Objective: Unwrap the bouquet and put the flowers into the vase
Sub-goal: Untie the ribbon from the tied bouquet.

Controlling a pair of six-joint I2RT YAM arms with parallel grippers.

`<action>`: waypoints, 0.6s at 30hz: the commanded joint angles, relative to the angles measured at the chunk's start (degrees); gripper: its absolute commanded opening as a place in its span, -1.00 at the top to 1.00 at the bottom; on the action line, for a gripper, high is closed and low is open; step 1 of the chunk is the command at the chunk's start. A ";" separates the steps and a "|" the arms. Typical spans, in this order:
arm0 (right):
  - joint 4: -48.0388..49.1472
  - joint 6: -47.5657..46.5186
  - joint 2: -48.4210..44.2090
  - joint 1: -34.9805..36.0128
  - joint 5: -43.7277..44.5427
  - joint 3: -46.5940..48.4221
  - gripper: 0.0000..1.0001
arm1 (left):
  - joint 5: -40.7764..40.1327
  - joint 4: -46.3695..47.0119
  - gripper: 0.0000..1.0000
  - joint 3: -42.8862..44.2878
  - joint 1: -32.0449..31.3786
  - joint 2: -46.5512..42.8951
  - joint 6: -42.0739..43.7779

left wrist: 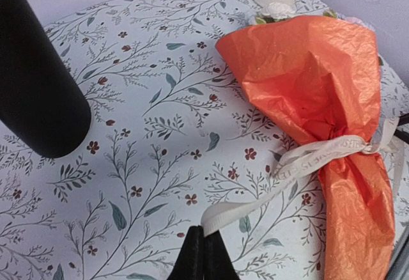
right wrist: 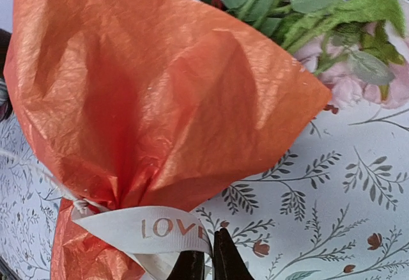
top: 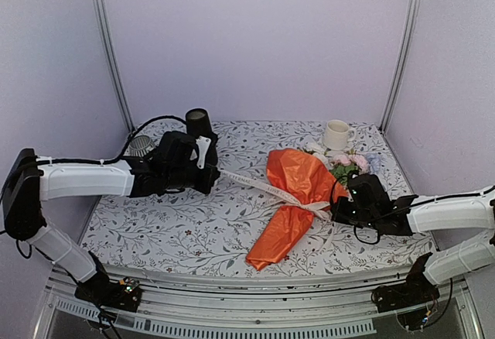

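The bouquet lies on the table in its orange paper, its narrow end toward the front. Pink and white flowers with green leaves stick out of its far end beside the mug. A whitish ribbon runs taut from the knot out to the left. My left gripper is shut on that ribbon's end, well apart from the paper. My right gripper sits at the knot, its fingers pinching the "LOVE" ribbon under the orange wrap. The black vase stands upright behind my left gripper.
A white mug stands at the back right by the flower heads. A small striped grey-white object sits at the back left next to the vase. The floral tablecloth ends at a metal rail in front; walls close three sides.
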 commanded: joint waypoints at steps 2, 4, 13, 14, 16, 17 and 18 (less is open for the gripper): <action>1.78 -7.22 4.86 -0.09 -8.55 4.80 0.78 | 5.61 7.98 1.00 -0.31 0.53 2.51 3.42; 1.28 -7.93 6.44 -0.07 -9.07 5.94 0.77 | 6.78 10.93 1.00 -1.75 0.54 2.19 3.44; -2.05 -8.06 6.69 -0.06 -7.90 8.60 0.64 | 7.74 26.03 1.00 -13.62 0.35 -3.01 0.87; -2.58 -7.94 5.75 -0.05 -7.86 8.54 0.64 | 8.28 27.66 1.00 -14.75 0.39 -3.28 0.70; -2.58 -8.03 2.86 -0.05 -8.09 7.53 0.42 | 8.32 28.45 1.00 -15.29 0.13 -3.64 0.47; -2.30 -8.17 1.28 0.00 -8.18 6.84 0.33 | 8.07 28.21 1.00 -15.07 0.07 -3.73 0.52; -1.91 -8.26 -0.10 -0.04 -8.27 6.10 0.24 | 7.76 27.84 1.00 -14.85 -0.08 -3.96 0.72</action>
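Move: The ribbon knot at the bouquet's waist lies about 5 cm to the left of the right hand, 2 cm farther out and 3 cm below it; the flowers lie roughly 18 cm ahead and 7 cm right of that hand. From the left hand, which still holds a ribbon end, the knot is some 28 cm to the right, 4 cm back and 10 cm lower, and the black vase stands about 17 cm ahead and 4 cm to the left. Right hand shifts 4 cm left towards the knot, fingers opening; left eases 2.5 cm back, keeping its ribbon end. ##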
